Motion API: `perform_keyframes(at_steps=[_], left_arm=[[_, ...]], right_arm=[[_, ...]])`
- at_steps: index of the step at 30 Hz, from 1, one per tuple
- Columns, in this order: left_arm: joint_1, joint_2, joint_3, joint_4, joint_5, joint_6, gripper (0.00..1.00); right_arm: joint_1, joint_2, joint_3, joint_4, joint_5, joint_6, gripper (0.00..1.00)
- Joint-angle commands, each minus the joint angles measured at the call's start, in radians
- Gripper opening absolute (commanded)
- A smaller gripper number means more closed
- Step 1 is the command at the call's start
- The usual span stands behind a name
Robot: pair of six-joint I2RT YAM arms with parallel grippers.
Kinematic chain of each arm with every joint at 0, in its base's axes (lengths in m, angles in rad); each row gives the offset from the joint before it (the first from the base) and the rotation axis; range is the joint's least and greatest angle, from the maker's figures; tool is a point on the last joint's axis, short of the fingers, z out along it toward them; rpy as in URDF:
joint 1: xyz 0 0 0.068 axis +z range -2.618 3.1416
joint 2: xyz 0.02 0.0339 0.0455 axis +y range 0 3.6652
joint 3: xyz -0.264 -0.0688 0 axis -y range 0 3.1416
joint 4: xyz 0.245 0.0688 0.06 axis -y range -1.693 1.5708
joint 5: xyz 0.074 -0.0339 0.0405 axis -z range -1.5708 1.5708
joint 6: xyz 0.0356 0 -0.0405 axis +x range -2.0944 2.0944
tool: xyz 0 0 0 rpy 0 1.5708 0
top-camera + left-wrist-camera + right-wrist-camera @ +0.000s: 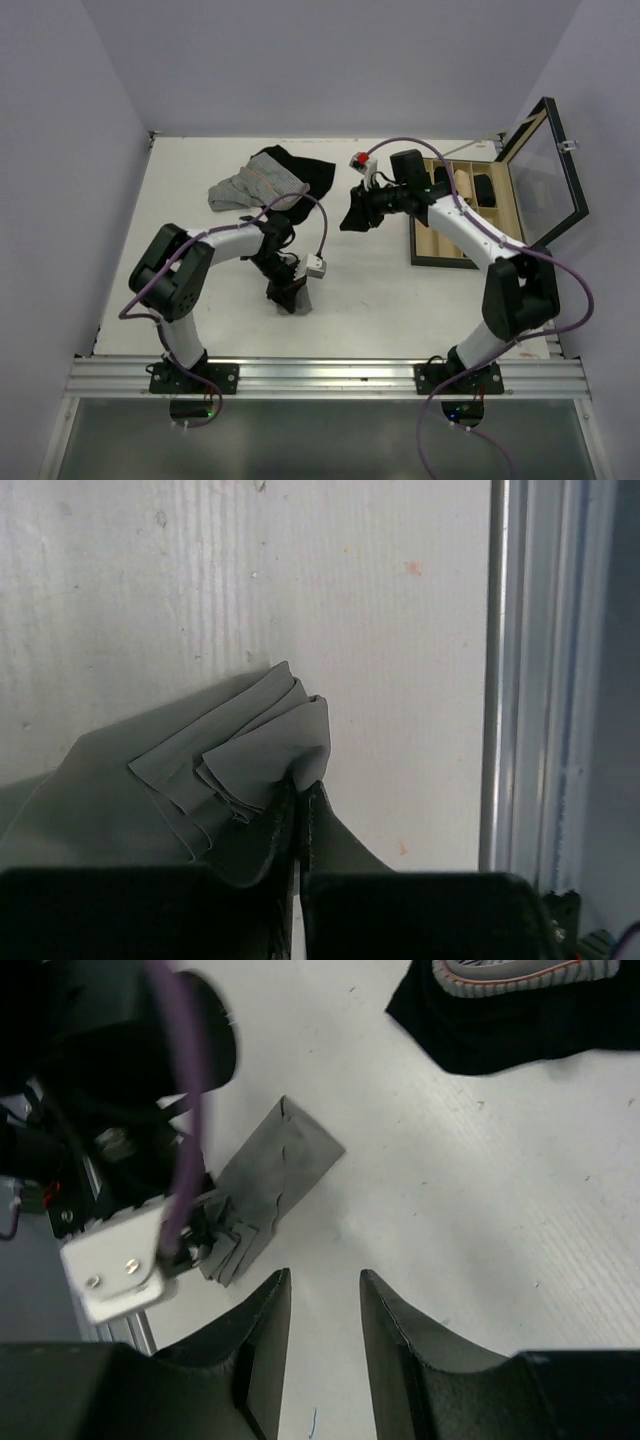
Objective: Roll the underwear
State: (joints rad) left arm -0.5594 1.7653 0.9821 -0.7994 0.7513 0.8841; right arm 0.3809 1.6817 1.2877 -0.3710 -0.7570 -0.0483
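The underwear (304,300) is a grey, folded strip lying near the table's front edge. In the left wrist view the underwear (190,770) shows several stacked folds at its end. My left gripper (302,788) is shut on that bunched edge, its jaws pressed together on the cloth. From above, the left gripper (283,296) sits low on the strip's front end. My right gripper (352,216) hovers above mid-table, open with nothing between its fingers (270,1310). Its wrist view looks down on the underwear (285,1160) and the left gripper (195,1245) holding it.
A pile of a pinstriped garment (245,185) and a black garment (305,170) lies at the back. A wooden compartment box (470,215) with its glass lid (545,170) raised stands at the right. A metal rail (510,680) runs along the table's near edge.
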Motion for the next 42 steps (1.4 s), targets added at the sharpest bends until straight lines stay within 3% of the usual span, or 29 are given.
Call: perform_keyframes(at_steps=[1,6,11,14,20,28,29,42], left_arm=[[0.027,0.149,0.091,-0.171,0.112,0.061,0.00],[0.117,0.295,0.187,-0.298,0.186,0.150,0.00],[0.176,0.395,0.273,-0.376,0.211,0.240,0.00],[0.181,0.407,0.279,-0.360,0.201,0.230,0.00],[0.182,0.439,0.290,-0.362,0.203,0.236,0.00],[0.187,0.467,0.305,-0.354,0.200,0.223,0.01],[0.187,0.468,0.306,-0.351,0.200,0.222,0.02],[0.191,0.467,0.282,-0.316,0.201,0.207,0.05]], right_arm=[[0.036,-0.114,-0.096,-0.100,0.004,-0.220,0.38],[0.134,-0.178,-0.153,-0.285,0.091,-0.422,0.37],[0.260,-0.254,-0.177,-0.282,0.156,-0.489,0.40],[0.369,-0.235,-0.189,-0.206,0.203,-0.478,0.51],[0.499,-0.140,-0.198,-0.013,0.309,-0.452,0.52],[0.544,-0.040,-0.269,0.224,0.320,-0.440,0.57],[0.550,-0.031,-0.266,0.243,0.318,-0.440,0.66],[0.599,0.105,-0.255,0.325,0.268,-0.487,0.73]])
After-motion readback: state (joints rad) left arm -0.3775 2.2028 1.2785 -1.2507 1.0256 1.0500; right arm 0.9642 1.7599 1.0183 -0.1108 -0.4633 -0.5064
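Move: The gray underwear's bunched near end is already pinched in the left fingers, its middle within a centimetre or two ahead of them. From the right hand that end lies about 15 cm back, some 11 cm left and roughly 15 cm below. Down at table height, the black cloth is about 10 cm forward and 9 cm left of the right hand, the striped gray cloth about 10 cm forward and 18 cm left. The underwear's near end is kept in the left fingers, which swing back towards the base by some 30 degrees as that hand creeps about 1 cm forward, then holds. Towards the same end the right hand draws back about 15 cm, then goes left and down by roughly 12 cm each, turning counter-clockwise and opening its fingers much wider beside the left gripper. ##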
